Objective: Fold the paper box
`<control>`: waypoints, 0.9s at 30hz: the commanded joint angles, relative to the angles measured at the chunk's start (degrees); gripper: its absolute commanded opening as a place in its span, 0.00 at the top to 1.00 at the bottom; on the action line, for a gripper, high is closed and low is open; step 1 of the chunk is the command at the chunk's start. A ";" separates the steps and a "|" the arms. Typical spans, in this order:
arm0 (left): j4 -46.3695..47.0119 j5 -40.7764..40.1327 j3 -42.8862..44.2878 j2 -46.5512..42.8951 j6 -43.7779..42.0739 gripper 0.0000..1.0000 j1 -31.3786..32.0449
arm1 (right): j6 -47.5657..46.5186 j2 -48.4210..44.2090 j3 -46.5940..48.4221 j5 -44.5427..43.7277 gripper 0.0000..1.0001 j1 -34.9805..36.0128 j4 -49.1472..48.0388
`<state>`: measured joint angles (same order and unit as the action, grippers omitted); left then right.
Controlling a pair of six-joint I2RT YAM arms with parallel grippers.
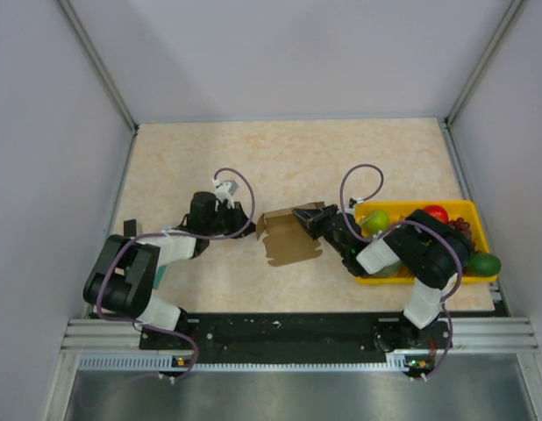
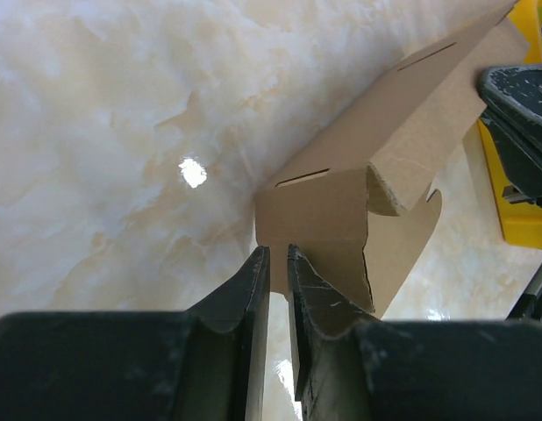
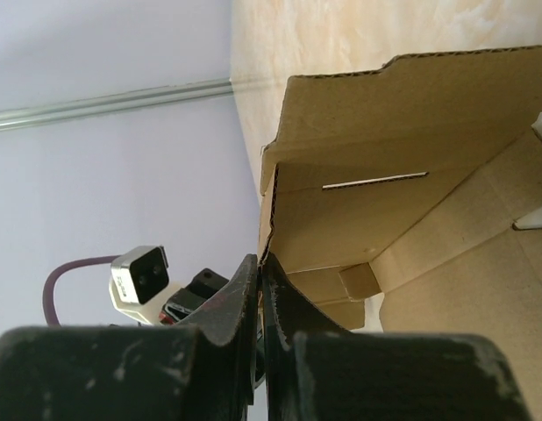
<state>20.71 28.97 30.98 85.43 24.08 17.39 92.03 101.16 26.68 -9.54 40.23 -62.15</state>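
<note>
The paper box point(image 1: 288, 243) is a brown cardboard sheet, partly raised into shape, lying mid-table between both arms. My right gripper point(image 1: 299, 212) reaches in from the right and is shut on the box's upright wall edge; in the right wrist view the tips point(image 3: 260, 263) pinch that perforated edge of the box point(image 3: 402, 219). My left gripper point(image 1: 251, 229) comes from the left. In the left wrist view its jaws point(image 2: 278, 254) stand a narrow gap apart at the lower corner of a slotted flap point(image 2: 315, 210). Bare table shows through the gap, and nothing is clearly held.
A yellow tray point(image 1: 471, 208) with a pear, a red apple, grapes and other fruit sits at the right edge, beside the right arm; its corner point(image 2: 521, 219) shows in the left wrist view. Grey enclosure walls surround the table on three sides.
</note>
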 commanded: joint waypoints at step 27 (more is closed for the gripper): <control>2.93 -28.43 -1.27 -7.12 -14.14 0.55 18.03 | 0.96 2.99 -0.93 0.84 1.00 0.11 -2.98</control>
<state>19.64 10.44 30.96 80.23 13.78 32.56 93.30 102.48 26.59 -9.45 40.23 -63.61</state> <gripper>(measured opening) 0.441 0.008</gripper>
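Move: The box's upright end flap is right at the left fingertips, about 2 cm to their right and 1 cm ahead, at nearly their height. From the left hand, the middle of the folded-up far wall is some 10 cm right and 4 cm ahead, and the floor panel's middle 9 cm right, 3 cm back and 5 cm down. From the right hand, which grips that wall, the flap lies about 8 cm left, 3 cm back and 3 cm lower. Bring the left gripper about 4 cm to the right, easing back and slightly up, following the end flap inward over the box floor with the fingertips against it. While going, open the fingers to a bit under half and, in the second half, roll the wrist some 20 degrees clockwise as seen from behind the hand. Keep the right gripper still, shut on the far wall. ##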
